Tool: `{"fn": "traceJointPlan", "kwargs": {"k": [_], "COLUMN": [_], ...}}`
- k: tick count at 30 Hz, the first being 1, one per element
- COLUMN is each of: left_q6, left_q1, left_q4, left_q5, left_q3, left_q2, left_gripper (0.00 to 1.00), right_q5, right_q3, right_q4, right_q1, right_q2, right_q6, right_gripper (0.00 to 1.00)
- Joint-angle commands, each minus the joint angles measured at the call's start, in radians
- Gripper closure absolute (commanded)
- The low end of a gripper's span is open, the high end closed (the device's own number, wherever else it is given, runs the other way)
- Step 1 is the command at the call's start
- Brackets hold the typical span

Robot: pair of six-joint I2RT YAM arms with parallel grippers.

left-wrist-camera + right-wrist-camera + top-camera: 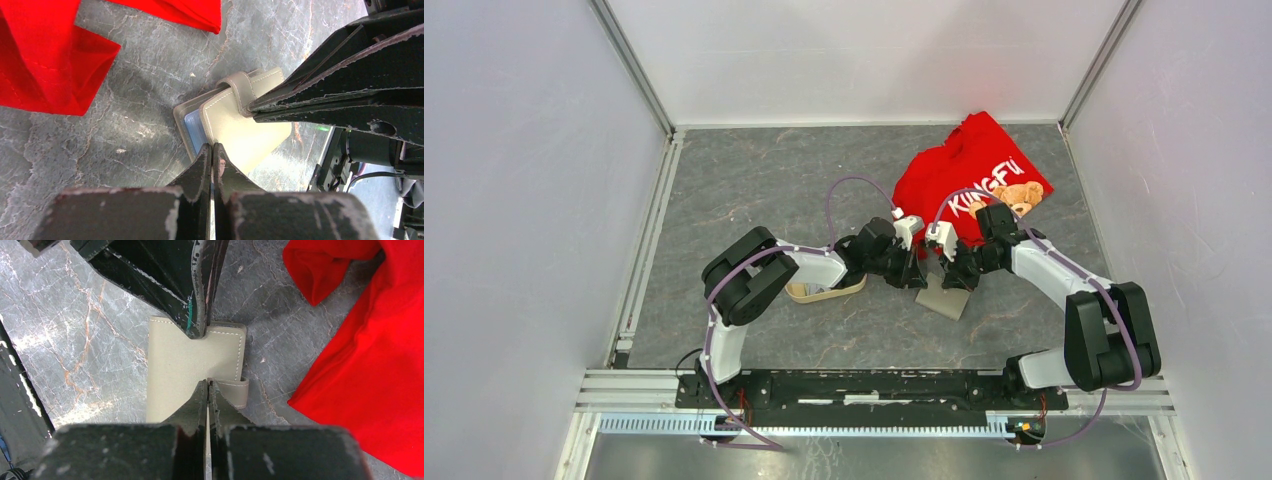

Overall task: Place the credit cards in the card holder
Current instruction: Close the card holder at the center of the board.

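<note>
The card holder (pixel 944 299) is a flat grey-beige wallet lying on the table between both arms. My left gripper (pixel 213 147) is shut on the near edge of its cover (pixel 245 132), and a pale blue inner layer (pixel 192 127) shows beside the fingertips. In the right wrist view my right gripper (pixel 207 383) is shut on the cover's face, at the end of the strap. A thin pale sliver of the cover (pixel 175 360) sits between its fingers. The left gripper's fingers (pixel 197 315) pinch the edge nearest the left arm. No credit cards show; they are hidden or out of view.
A red shirt (pixel 969 175) with a bear print lies right behind the card holder, close to both wrists. A beige oval tray (pixel 824 292) sits under the left forearm. White walls and metal rails enclose the grey marbled table (pixel 754 180).
</note>
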Motion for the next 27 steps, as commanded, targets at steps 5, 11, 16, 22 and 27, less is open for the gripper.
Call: {"fn": "traceJointPlan", "kwargs": {"k": [5,11,16,22,27], "left_q6": [-0.038,-0.041,-0.04,-0.04,-0.041], "left_q1": [-0.001,-0.001,0.0,0.002,0.003], "left_q4": [0.009,0.007,0.006,0.006,0.006], "left_q5": [0.024,0.028,0.033,0.035,0.037], "left_q3": [0.0,0.006,0.005,0.002,0.005], "left_q2": [0.026,0.031,0.032,0.032,0.032], "left_gripper": [0.98,0.98,0.98,0.98,0.98], "right_q5": [0.024,0.007,0.004,-0.084,-0.163], "right_q3": [0.007,0.004,0.003,0.026,0.056], "right_q4": [-0.024,-0.051,-0.065,-0.118,-0.181], "right_q1": [0.004,0.005,0.001,-0.028,-0.062], "right_q2": [0.0,0.0,-0.011,-0.01,0.021], "right_q6": [-0.041,-0.079,-0.1,-0.138,-0.169], "right_gripper": [0.98,0.87,0.78,0.69,0.67]}}
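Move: The card holder lies right under both hands, about 1 cm below the fingertips. Its middle is some 2 cm back from the right hand, whose shut tips are already on the strap at the snap. From the left hand, already on the cover near the holder's left end, that middle is about 4 cm to the right and 2 cm back. The red shirt's middle is some 21 cm ahead of the right hand and 5 cm to its right. The right hand, its shut fingertips on the snap end of the strap, stops pinching together there and spreads its fingers to about a third open. It eases some 1.5 cm back across the cover, one fingertip staying close by the snap, with barely any change of height or turn. The left hand keeps its closed tips on the holder near its left end. ##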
